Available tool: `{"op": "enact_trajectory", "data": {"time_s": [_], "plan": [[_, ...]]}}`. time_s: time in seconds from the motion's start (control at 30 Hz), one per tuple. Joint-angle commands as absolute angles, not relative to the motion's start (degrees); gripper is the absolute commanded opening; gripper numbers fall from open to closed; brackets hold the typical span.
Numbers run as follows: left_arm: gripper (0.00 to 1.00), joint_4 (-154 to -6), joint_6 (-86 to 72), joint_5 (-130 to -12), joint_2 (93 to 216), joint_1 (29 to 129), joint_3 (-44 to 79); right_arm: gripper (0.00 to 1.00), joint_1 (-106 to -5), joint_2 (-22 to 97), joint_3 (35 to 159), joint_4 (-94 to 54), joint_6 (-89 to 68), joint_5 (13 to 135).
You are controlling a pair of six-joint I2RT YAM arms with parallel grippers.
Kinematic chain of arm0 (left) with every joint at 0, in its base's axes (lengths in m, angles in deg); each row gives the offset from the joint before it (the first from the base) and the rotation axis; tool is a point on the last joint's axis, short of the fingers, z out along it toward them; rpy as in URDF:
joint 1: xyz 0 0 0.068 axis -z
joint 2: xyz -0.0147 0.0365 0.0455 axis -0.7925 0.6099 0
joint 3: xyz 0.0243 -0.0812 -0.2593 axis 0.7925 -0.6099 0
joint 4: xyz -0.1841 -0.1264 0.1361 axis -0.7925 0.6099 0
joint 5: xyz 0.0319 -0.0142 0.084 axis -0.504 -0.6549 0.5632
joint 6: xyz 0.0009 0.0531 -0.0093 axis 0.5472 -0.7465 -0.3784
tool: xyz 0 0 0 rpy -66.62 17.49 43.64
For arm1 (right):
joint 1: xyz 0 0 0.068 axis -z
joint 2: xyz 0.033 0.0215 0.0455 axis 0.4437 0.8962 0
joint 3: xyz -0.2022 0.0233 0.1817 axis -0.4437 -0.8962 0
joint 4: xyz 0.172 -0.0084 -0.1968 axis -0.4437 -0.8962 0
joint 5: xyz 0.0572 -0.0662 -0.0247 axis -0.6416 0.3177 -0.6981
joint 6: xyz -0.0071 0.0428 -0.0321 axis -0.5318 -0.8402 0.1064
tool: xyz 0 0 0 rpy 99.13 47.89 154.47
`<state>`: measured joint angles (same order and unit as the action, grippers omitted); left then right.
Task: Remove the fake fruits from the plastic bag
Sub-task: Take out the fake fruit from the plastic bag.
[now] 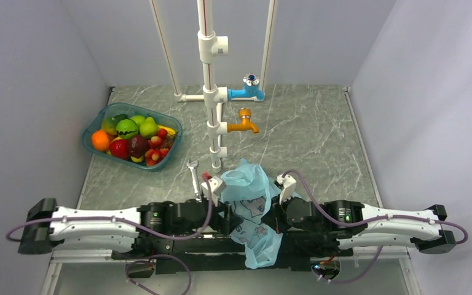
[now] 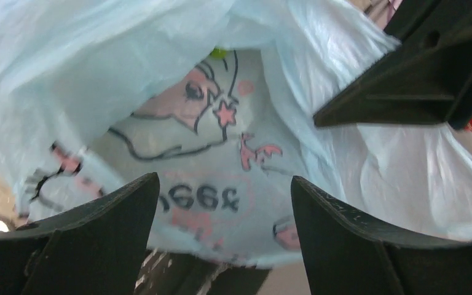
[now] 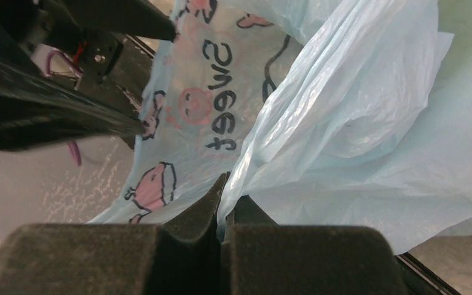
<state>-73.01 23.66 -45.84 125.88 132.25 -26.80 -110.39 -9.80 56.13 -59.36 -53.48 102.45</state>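
The light-blue plastic bag (image 1: 250,184) with cartoon prints hangs crumpled between my two grippers at the near edge of the table. My right gripper (image 3: 230,190) is shut on a fold of the bag's (image 3: 344,123) film. My left gripper (image 2: 224,178) is open, its fingers (image 2: 104,233) wide apart just in front of the bag's printed panel (image 2: 209,153). A small bright-green bit (image 2: 219,53) shows deep in the bag's folds. In the top view the left gripper (image 1: 228,216) and right gripper (image 1: 273,218) flank the bag. An orange (image 1: 100,140), a green fruit (image 1: 127,128) and a maroon fruit (image 1: 138,145) lie in the teal basket (image 1: 92,130).
The basket at the back left also holds strawberries (image 1: 155,153) and other fruit. A white pipe stand (image 1: 210,92) with a blue tap (image 1: 251,91) and an orange tap (image 1: 244,123) rises mid-table. A wrench (image 1: 193,175) lies beside the left gripper. Walls close in on both sides.
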Motion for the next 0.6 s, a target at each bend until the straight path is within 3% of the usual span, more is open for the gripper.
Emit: {"op": "enact_trajectory", "data": {"time_s": [0.0,0.27,0.43,0.57], "plan": [[0.81,-86.7,20.8,-27.7,136.5,138.2,-22.1,0.0,-110.7,-11.0,58.8,-53.8,-51.3,102.6],[0.65,-87.3,22.3,-17.3,157.3,141.4,-12.3,0.0,-110.7,-14.6,59.4,-50.0,-50.5,101.1],[0.61,-82.8,31.3,-14.0,161.3,140.6,-11.9,0.0,-110.7,-15.7,60.3,-50.4,-49.6,101.6],[0.59,-89.9,31.3,-17.9,163.5,138.1,-14.5,0.0,-110.7,-15.2,59.8,-50.7,-49.4,100.9]]}}
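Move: The green fruit sits deep in the plastic bag, about 10 cm ahead of my left hand, 11 cm to its right and 11 cm lower. The bag's pinched rim is some 8 cm to the right of that hand, level with it. The wrench lies about 14 cm to its left, 10 cm farther out and 14 cm below. From my right hand, which holds the rim, the green fruit is about 9 cm ahead, 2 cm right and 10 cm down. I slip my left hand rightwards about 7 cm into the bag's open mouth, then on forward and down, nearly 5 cm lower by the end, towards the green fruit. My wrist swings about 20 degrees counter-clockwise and my fingers narrow, staying well apart. My right hand keeps its pinch on the rim and lifts it 5–6 cm, fingertips tilting up. ##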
